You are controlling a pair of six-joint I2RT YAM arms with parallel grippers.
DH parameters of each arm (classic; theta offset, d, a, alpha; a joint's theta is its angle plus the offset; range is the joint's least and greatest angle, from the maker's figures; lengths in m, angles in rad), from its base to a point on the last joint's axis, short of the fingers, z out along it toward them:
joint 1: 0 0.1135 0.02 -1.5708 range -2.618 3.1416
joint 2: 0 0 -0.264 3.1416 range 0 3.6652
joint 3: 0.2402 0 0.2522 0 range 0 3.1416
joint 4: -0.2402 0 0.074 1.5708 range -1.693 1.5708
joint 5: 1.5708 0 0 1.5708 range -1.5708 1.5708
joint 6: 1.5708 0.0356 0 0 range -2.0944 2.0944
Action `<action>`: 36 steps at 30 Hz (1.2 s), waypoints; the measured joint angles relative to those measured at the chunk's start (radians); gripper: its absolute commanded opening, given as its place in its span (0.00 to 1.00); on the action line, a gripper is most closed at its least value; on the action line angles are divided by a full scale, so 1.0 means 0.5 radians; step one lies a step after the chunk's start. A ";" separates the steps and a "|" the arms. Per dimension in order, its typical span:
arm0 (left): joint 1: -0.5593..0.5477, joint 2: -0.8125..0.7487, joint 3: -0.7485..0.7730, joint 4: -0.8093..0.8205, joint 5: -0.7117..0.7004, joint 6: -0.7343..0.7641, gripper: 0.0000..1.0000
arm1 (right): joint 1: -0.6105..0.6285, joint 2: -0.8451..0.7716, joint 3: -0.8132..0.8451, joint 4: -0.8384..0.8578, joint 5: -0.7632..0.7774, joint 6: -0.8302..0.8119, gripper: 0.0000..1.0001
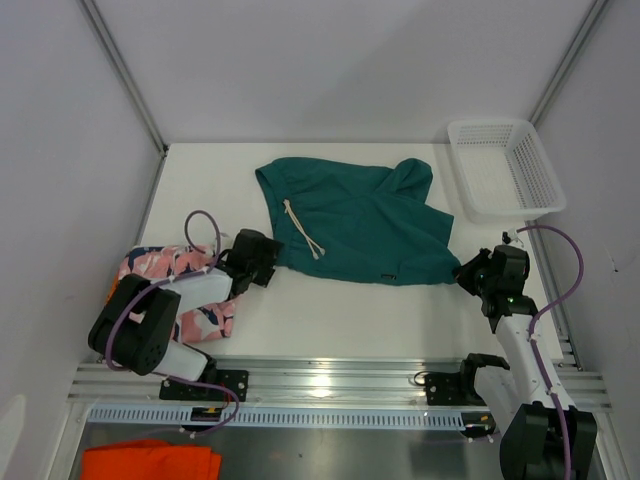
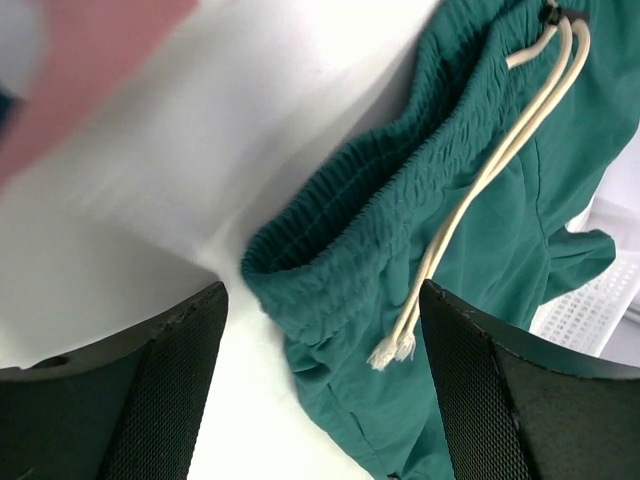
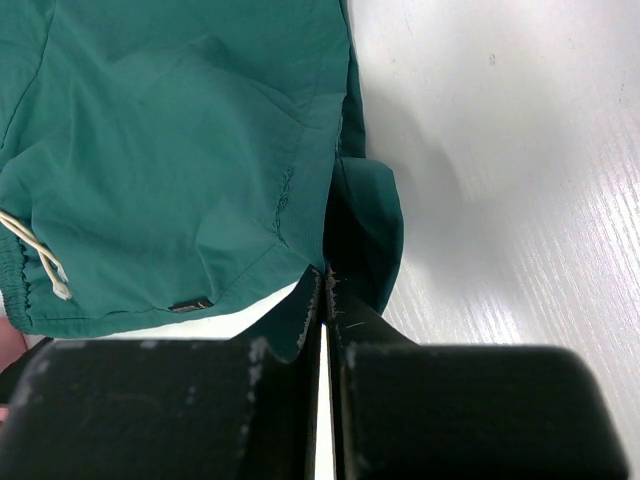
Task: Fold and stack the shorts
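Note:
The teal green shorts point(image 1: 350, 225) lie spread in the middle of the table, their white drawstring point(image 1: 305, 232) showing. My left gripper point(image 1: 262, 258) is open at their left waistband corner. In the left wrist view the elastic waistband point(image 2: 330, 270) and the drawstring ends point(image 2: 392, 350) lie between the wide-apart fingers point(image 2: 150, 400), unclamped. My right gripper point(image 1: 470, 272) is shut at the shorts' near right corner. In the right wrist view its closed tips point(image 3: 325, 278) meet the folded hem point(image 3: 365, 230). The pink shark shorts point(image 1: 175, 285) lie folded at the left, partly under the left arm.
A white mesh basket point(image 1: 505, 170) stands at the back right corner. A bright orange cloth point(image 1: 150, 462) lies below the rail at the near left. Grey walls close in the table on the left, right and back.

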 measured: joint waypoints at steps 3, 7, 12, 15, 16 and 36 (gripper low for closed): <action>-0.010 0.085 0.071 0.014 0.043 0.000 0.82 | 0.000 0.000 0.001 0.000 0.000 0.000 0.00; -0.016 0.209 0.200 -0.013 0.078 0.000 0.75 | 0.000 0.000 0.001 0.000 0.000 0.000 0.00; -0.012 0.343 0.218 0.083 0.079 -0.001 0.14 | 0.000 -0.008 0.001 -0.001 -0.011 0.002 0.00; 0.020 0.414 0.132 0.321 0.110 0.005 0.00 | 0.000 -0.036 0.001 -0.001 -0.034 0.007 0.00; 0.036 0.426 0.117 0.392 0.131 0.010 0.00 | 0.000 -0.047 0.001 -0.002 -0.043 0.008 0.00; 0.211 -0.816 0.491 -0.980 -0.057 0.680 0.00 | -0.002 -0.423 0.403 -0.539 -0.525 -0.063 0.00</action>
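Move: The left hand hovers open just short of the green shorts' near-left waistband corner, which lies about 3 cm ahead, 2 cm to its right and 2 cm lower. The drawstring's middle is some 8 cm ahead and 8 cm to the right, and the folded pink shorts about 22 cm to the left and 7 cm back. From the right hand, already shut on the near-right corner, the waistband corner lies roughly 40 cm left, 2 cm ahead and 8 cm below; the empty basket is some 23 cm ahead and 12 cm right. The left fingers shut on the near-left waistband corner after reaching forward and right and dipping a couple of centimetres. The left hand then lifts the corner fast, about 15 cm up, swinging left and back towards the folded pink shorts. Keeping its grip, the right hand waits, then rises nearly 10 cm, easing left and back as it turns about 15 degrees counter-clockwise. ##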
